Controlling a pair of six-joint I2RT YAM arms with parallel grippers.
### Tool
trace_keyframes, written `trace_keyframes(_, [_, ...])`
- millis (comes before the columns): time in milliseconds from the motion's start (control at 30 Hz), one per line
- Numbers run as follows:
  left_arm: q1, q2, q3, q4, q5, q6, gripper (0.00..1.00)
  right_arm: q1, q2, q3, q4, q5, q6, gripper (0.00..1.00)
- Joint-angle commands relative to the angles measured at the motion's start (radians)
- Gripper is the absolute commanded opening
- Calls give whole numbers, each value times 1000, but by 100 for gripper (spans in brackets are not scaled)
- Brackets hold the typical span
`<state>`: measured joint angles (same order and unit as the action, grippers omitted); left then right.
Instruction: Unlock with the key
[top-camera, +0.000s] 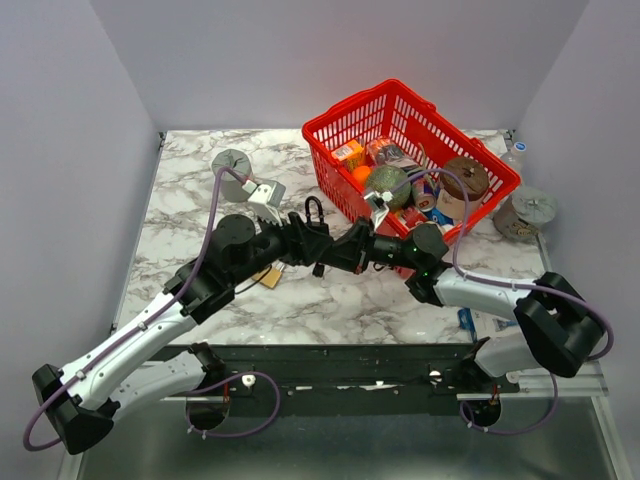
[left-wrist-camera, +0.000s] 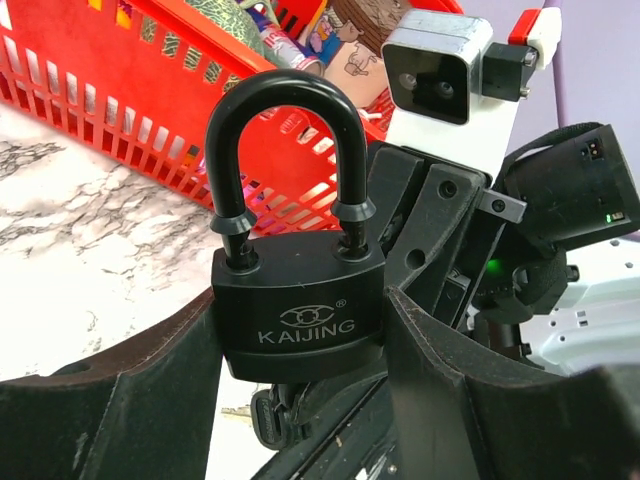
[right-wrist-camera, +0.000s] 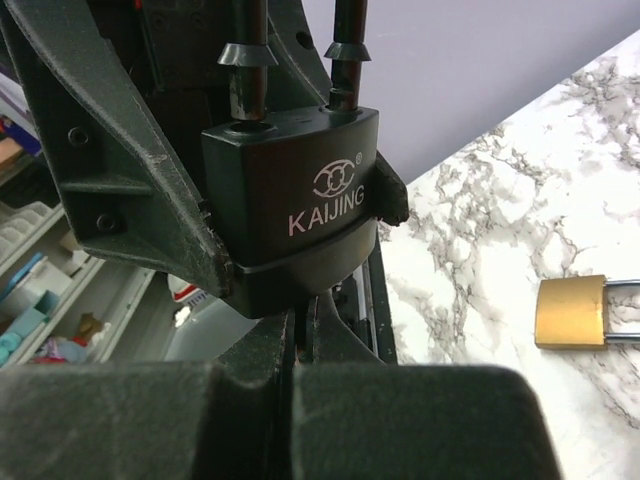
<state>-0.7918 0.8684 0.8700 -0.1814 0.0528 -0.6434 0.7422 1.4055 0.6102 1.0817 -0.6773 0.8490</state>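
Note:
A black padlock (left-wrist-camera: 300, 315) marked KAIJING stands upright above the table, with my left gripper (left-wrist-camera: 300, 335) shut on its body from both sides. Its shackle (left-wrist-camera: 285, 110) points up toward the red basket. Below the padlock's underside sits the key (left-wrist-camera: 268, 415), of which only the black head shows. My right gripper (right-wrist-camera: 305, 335) is shut on the key (right-wrist-camera: 308, 322), pressed up against the padlock's (right-wrist-camera: 295, 200) bottom; the blade is hidden. From above, both grippers meet at the padlock (top-camera: 317, 243) mid-table. Whether the shackle has come free I cannot tell.
A brass padlock (right-wrist-camera: 570, 312) lies on the marble just left of the grippers (top-camera: 268, 276). The red basket (top-camera: 340, 125) full of groceries stands at the back right. Grey rolls sit at the back left (top-camera: 232, 163) and far right (top-camera: 527, 212).

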Motion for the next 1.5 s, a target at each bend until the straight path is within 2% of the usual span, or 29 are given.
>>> trace_keyframes(0, [19,10,9,-96,-37,1,0,-21,-94,14,11,41,-97,8])
trace_keyframes(100, [54,33,41,-112,-86,-13,0,-21,-151,-1,-84,68,-148,27])
trace_keyframes(133, [65,40,50,-115,-93,-12,0,-21,-178,-16,-106,73,-159,38])
trace_keyframes(200, [95,69,76,-110,-93,5,0,-20,-212,-35,-170,90,-189,49])
trace_keyframes(233, [106,76,84,-102,-93,14,0,-21,-226,-55,-192,93,-198,60])
trace_keyframes(333, [140,116,107,-84,-59,71,0,-20,-299,-90,-265,96,-217,75])
trace_keyframes(433, [154,133,103,-46,21,174,0,-21,-375,-107,-365,79,-240,79])
trace_keyframes(533, [158,132,89,-49,137,301,0,-21,-437,-38,-590,151,-309,81])
trace_keyframes(567, [163,124,86,-53,222,332,0,-21,-448,-15,-694,191,-362,82])
trace_keyframes(700, [167,81,41,-67,404,476,0,-21,-459,92,-825,239,-461,86])
trace_keyframes(767, [167,45,11,-50,424,528,0,-21,-436,128,-865,234,-507,87])
trace_keyframes(900, [178,3,-75,12,415,553,0,-21,-360,203,-916,231,-570,88])
trace_keyframes(1000, [201,7,-69,5,441,570,0,-21,-297,237,-924,229,-587,88])
trace_keyframes(1200, [206,4,-85,-4,464,580,0,-20,-208,266,-826,220,-538,88])
trace_keyframes(1467, [216,0,-89,5,499,577,0,-18,-112,296,-825,369,-524,88])
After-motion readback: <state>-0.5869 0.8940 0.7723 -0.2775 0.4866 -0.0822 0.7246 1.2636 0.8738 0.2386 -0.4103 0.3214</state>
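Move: The right hand's shut fingers are on the key head under the black padlock, which the left hand holds by its body. The padlock's shackle, next to be straddled, is about 5 cm above the right hand, 3 ahead and 2 left; from the left hand it is some 4 cm up and 2 ahead. The brass padlock lies roughly 12 cm left of the right hand, 6 ahead and 20 below; the basket is about 20 ahead, 15 right and 12 below. The right fingers let go of the key, spreading wide as the hand backs off about 5 cm to its right and rises, then swings forward, back left and down beside the shackle, the shackle ending between its open fingers. The left hand keeps its grip on the black padlock, dipping forward, left and down before drawing back, ending some 7 cm lower and turned about 20 degrees clockwise. ##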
